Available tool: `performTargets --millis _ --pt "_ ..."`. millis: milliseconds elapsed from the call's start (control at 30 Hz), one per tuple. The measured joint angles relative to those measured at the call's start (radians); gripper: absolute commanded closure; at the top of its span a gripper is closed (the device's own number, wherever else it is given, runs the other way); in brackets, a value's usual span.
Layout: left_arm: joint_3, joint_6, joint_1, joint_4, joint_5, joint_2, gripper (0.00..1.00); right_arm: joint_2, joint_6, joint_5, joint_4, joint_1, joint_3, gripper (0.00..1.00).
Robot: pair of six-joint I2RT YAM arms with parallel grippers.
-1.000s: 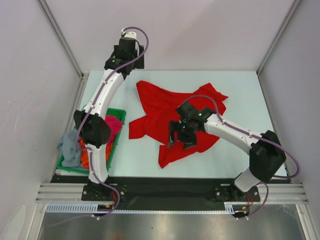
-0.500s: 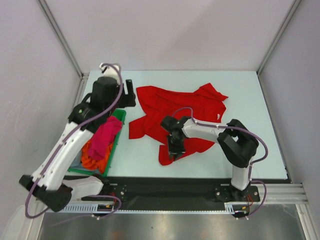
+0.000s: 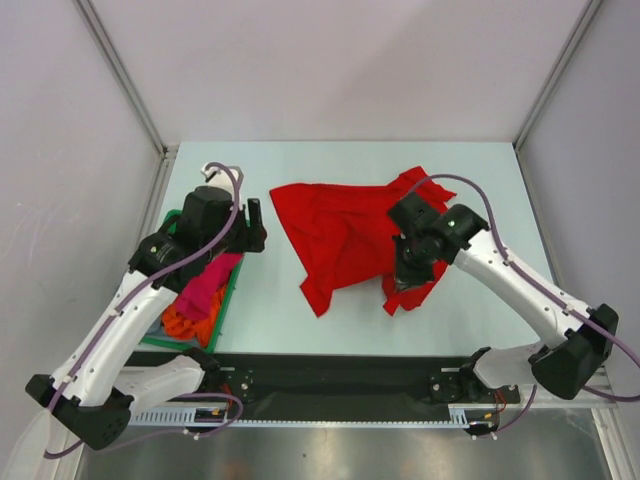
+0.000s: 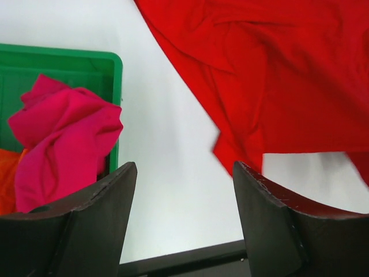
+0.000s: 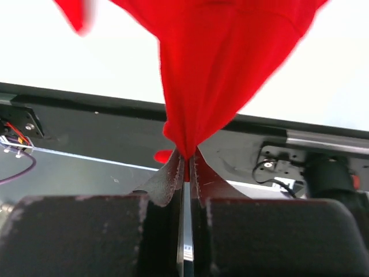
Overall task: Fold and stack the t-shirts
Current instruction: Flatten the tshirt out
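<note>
A bright red t-shirt (image 3: pixel 340 225) lies crumpled on the middle of the table, and its near-right part is pulled up. My right gripper (image 3: pixel 405 272) is shut on a pinched fold of that red t-shirt (image 5: pixel 213 57), which hangs from the right gripper (image 5: pixel 187 158). My left gripper (image 3: pixel 255 225) hovers open over bare table between the tray and the shirt. The left gripper (image 4: pixel 184 190) has nothing between its fingers. The red t-shirt (image 4: pixel 277 75) lies ahead and to its right. A magenta-pink t-shirt (image 3: pixel 205 283) and an orange one (image 3: pixel 183 322) lie in the tray.
The green tray (image 3: pixel 232 290) stands at the table's left edge, partly under my left arm. Its rim (image 4: pixel 63 56) and the magenta-pink t-shirt (image 4: pixel 63 138) show in the left wrist view. Aluminium frame posts stand at the table's corners. A black rail runs along the near edge.
My right gripper has shut on the red t-shirt and drawn its near part up and to the right. My left arm has swung back from the far edge to beside the tray.
</note>
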Motion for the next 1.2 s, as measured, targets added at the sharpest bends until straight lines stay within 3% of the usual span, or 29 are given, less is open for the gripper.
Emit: performTargets --millis 100,200,267,333,400,467,533,700,833,933,1200 --pt "-0.005 0.0 0.0 -0.016 0.013 0.0 0.27 0.068 -0.035 0.023 -0.041 -0.002 0.113 0.91" --pt "-0.005 0.0 -0.001 -0.026 0.027 0.005 0.27 0.235 -0.068 -0.01 -0.017 -0.002 0.212 0.81" --pt "0.002 0.0 -0.001 -0.041 0.032 0.016 0.28 0.428 -0.097 -0.041 0.009 0.004 0.338 0.56" --pt "0.014 0.0 -0.001 -0.058 0.035 0.035 0.28 0.636 -0.131 -0.033 0.021 0.011 0.517 0.38" --pt "0.019 0.0 -0.002 -0.068 0.037 0.05 0.28 0.761 -0.16 -0.027 0.058 0.011 0.632 0.33" --pt "0.006 -0.003 -0.003 -0.067 0.055 0.056 0.32 0.788 -0.18 -0.026 0.074 0.005 0.646 0.31" --pt "-0.042 -0.018 -0.018 -0.042 0.09 0.055 0.33 0.731 -0.187 -0.032 0.088 -0.019 0.583 0.32" --pt "-0.254 -0.101 -0.197 0.092 0.143 0.087 0.33 0.34 -0.177 -0.071 0.154 -0.16 0.147 0.34" --pt "-0.32 -0.14 -0.372 0.186 0.121 0.242 0.44 0.118 -0.177 -0.098 0.151 -0.301 -0.053 0.34" --pt "-0.311 -0.142 -0.455 0.254 0.078 0.381 0.53 0.061 -0.178 -0.116 0.148 -0.333 -0.125 0.34" --pt "-0.193 -0.151 -0.532 0.271 0.007 0.656 0.56 -0.003 -0.178 -0.145 0.148 -0.385 -0.149 0.34"
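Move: Below the left hand, roughly 25 cm down, about 6 cm back and 12 cm to its right, lies the red t-shirt's near-left corner; the green bin is level with that hand, some 15 cm left and 21 cm down. The right hand holds a pinch of the shirt's near side, with the shirt's middle about 19 cm ahead, 7 cm left and 16 cm lower; the near-left corner lies about 3 cm ahead and 16 cm left. Flinging the pinched cloth forward and left, about 18 cm and dipping, the right hand opens on the way and lets go, then swings back and right, ending open some 8 cm from where it began. The left hand sinks about 24 cm, going 16 cm right and 8 cm back to the shirt's near-left corner, tipping its fingers down, turning clockwise and half closing. ##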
